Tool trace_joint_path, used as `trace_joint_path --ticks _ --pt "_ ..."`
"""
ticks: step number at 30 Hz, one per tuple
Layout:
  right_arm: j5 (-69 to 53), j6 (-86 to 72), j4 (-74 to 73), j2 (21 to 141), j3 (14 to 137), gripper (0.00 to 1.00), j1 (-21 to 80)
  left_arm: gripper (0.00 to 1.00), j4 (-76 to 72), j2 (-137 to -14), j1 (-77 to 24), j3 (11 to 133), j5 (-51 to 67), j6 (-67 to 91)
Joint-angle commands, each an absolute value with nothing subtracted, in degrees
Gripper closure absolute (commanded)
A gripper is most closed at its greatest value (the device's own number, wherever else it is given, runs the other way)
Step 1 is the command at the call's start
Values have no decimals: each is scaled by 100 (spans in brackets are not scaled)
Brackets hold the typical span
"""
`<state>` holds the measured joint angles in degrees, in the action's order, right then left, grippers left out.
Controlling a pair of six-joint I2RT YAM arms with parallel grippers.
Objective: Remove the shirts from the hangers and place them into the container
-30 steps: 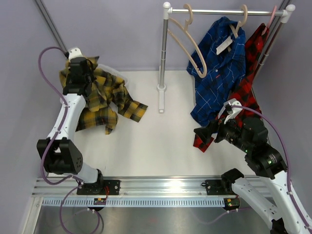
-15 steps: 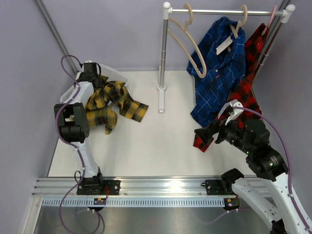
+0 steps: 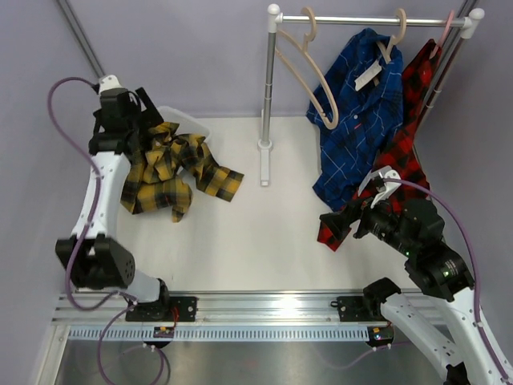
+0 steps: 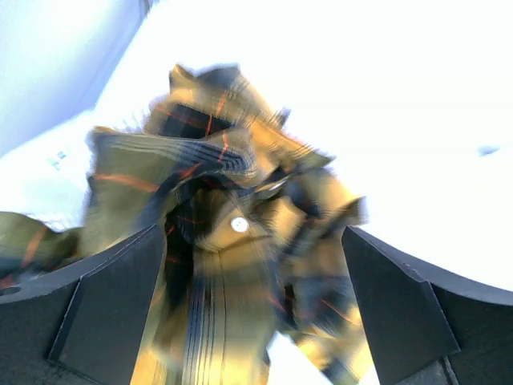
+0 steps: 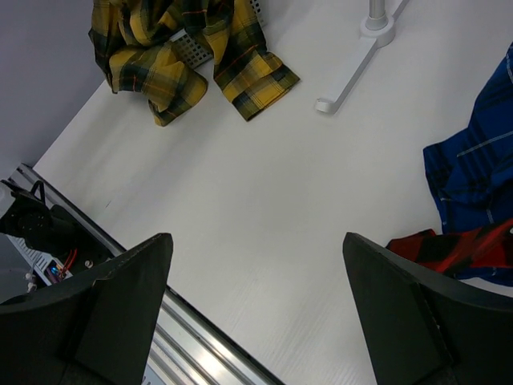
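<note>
The yellow-and-black shirt [image 3: 170,167] lies crumpled at the far left, draped over the container [image 3: 181,117], of which only a bit of white rim and slotted wall [image 5: 189,50] shows. My left gripper [image 3: 132,127] hovers over the shirt's back edge, open; in the blurred left wrist view the shirt [image 4: 232,241] lies below the spread fingers [image 4: 120,305]. The blue shirt [image 3: 361,120] and the red-and-black shirt [image 3: 410,136] hang on hangers [image 3: 393,36] on the rack. One beige hanger [image 3: 309,72] hangs bare. My right gripper [image 3: 341,220] stands open beside the red shirt's hem, empty [image 5: 256,237].
The white-and-steel rack [image 3: 267,88] stands at the back right, its foot [image 5: 353,72] on the white table. The red shirt's hem [image 5: 457,250] and the blue shirt's tail [image 5: 477,172] hang close to my right gripper. The aluminium rail [image 3: 264,309] runs along the near edge.
My left gripper has opened and let go of the yellow shirt, then drawn up and back to the left. The shirt has settled over the container. The right arm has not moved.
</note>
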<state>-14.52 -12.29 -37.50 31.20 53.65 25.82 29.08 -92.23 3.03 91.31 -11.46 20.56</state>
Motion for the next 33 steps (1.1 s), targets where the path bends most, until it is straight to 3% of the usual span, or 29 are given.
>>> trace_joint_path --ticks 1,12,17,26,33 --pt "-1556 -1231 -3551 2954 5344 3 2575 1 2874 -7833 264 8370 -1011 2626" --pt "-1670 -1257 -3489 2769 5291 3 2566 2 2830 -5494 -192 5047 -580 4253" --pt "-1740 -1266 -3454 2742 5265 3 2566 5 2462 -5125 -852 3967 -1362 4824" --pt "-1670 -1266 -3524 2628 5238 3 2566 14 845 -5739 -853 3120 -2135 5449" --pt "-1705 -1257 -3507 2663 5229 2 2566 32 519 -6214 -835 3234 -2505 5423"
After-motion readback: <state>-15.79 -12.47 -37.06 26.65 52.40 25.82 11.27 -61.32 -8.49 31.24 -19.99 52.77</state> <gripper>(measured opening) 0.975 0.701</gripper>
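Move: Behind and below the wide-open left hand, the loose sleeve end of the yellow shirt spills over the container's near side, about 14 cm back, 6 cm to the right and 23 cm down. The container with the bulk of the shirt is roughly straight below, some 22 cm down; the other sleeve lies about 8 cm back, 20 cm right and 25 cm down. From the idle right hand, the loose sleeve end is some 15 cm ahead, 40 cm left and 26 cm down. Swinging back off the shirt in the container, the open left hand first climbs about 7 cm, then sweeps back and down past the container's near side, drifting right, to end some 18 cm lower. It eases forward about 3 cm at the loose sleeve end, rolled about 20 degrees right side up, with the fingers starting to close around the fabric, about a third of the way. ##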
